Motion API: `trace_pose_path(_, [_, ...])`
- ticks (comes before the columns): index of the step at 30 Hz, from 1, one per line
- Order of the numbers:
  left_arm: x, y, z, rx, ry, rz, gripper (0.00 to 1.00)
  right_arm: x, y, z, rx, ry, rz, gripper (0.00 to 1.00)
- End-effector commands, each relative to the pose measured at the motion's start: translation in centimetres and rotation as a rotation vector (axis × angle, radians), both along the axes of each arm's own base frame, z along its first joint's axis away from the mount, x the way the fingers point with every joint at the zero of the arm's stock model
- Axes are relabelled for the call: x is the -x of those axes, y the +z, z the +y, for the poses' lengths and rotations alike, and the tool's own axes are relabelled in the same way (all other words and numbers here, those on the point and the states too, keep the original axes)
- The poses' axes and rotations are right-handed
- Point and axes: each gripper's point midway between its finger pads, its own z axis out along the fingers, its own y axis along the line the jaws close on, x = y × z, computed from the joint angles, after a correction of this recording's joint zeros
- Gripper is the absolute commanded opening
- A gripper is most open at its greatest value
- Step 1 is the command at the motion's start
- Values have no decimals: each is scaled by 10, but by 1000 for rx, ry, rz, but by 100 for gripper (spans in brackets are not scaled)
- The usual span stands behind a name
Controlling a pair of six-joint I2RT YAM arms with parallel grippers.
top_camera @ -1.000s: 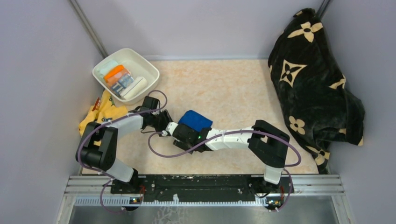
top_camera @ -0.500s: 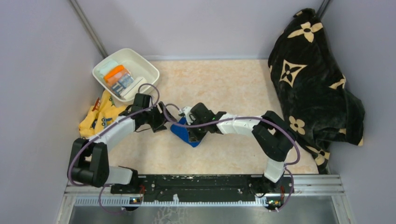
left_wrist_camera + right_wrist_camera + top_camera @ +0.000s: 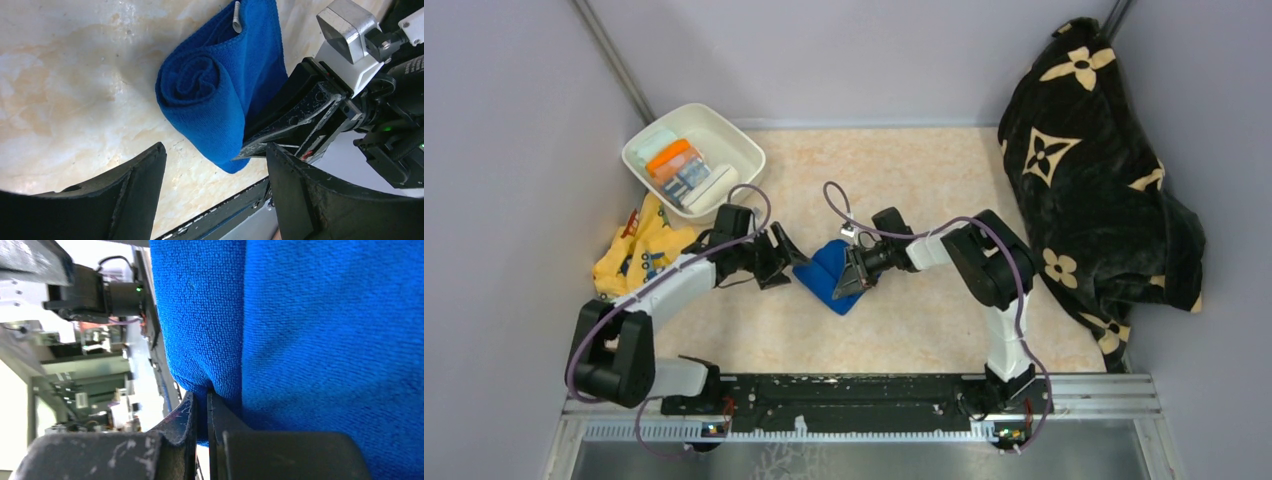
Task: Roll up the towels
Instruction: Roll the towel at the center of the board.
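Observation:
A royal blue towel (image 3: 827,276), rolled into a loose spiral (image 3: 210,95), lies on the mat at mid table. My right gripper (image 3: 854,277) comes in from the right and is shut on a fold at the towel's outer edge (image 3: 201,400); blue cloth (image 3: 310,320) fills its view. My left gripper (image 3: 781,262) stands open just left of the roll, its jaws (image 3: 216,150) wide, apart from the cloth and holding nothing. The right gripper's fingers (image 3: 295,120) show beside the roll. A cream-white towel (image 3: 715,187) and a printed towel (image 3: 680,168) lie rolled in the white bin (image 3: 739,140).
The white bin stands at the back left. A crumpled yellow cloth (image 3: 637,252) lies in front of it, close to my left arm. A large black blanket with cream flowers (image 3: 1094,190) is heaped along the right wall. The black rail (image 3: 844,390) runs along the near edge.
My right gripper shut on the blue towel's edge and turned nearly in place, the roll staying at mid table. My left gripper opened wider and now stands beside the roll.

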Motion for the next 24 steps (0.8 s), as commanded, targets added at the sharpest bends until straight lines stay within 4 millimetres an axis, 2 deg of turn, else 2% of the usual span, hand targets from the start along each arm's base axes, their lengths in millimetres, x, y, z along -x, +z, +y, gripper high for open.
trace_pose_path(1, [-11,-6,-17,33,-26,1,78,17,-31,-17,31,-36,219,0])
trace_pose_path(7, [-20,-25,-31,16,-52,31,73,16,-45,-27,81,-66,240,0])
trace_pose_path(11, [-21,-44,-34,-24,-57,60,62,8,-39,-28,102,-100,173,1])
trace_pose_path(15, [-16,-65,-26,-83,-52,106,53,-9,-7,-29,119,-150,-14,19])
trace_pose_path(19, [-12,-76,-19,-133,-50,135,49,-29,25,-36,252,-198,-329,37])
trace_pose_path(22, [-12,-79,-17,-154,-50,142,49,-29,48,-37,335,-203,-564,46])
trace_pose_path(24, [-12,-79,-16,-166,-52,142,49,-19,54,-31,391,-182,-698,50])
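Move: Down to the right, the blue towel's rolled left end lies about 3 cm right of the open left hand, 1 cm farther out and 6 cm below. The towel's flat flap is centred some 8 cm right of that hand and 2 cm ahead, and the white tray about 20 cm left and 22 cm ahead. The right hand already pinches the roll's near right end; the roll's left end lies roughly 6 cm left and 4 cm ahead of it. Sinking about 6 cm and shifting right some 3 cm, the left hand brings its open fingers down astride the roll's left end and closes them partway until they grip it from both sides. Meanwhile the right hand keeps its pinch while edging right about 1 cm, then opens, lets go and lifts some 4 cm off the roll, moving a little farther right as its fingers tilt more downward. ##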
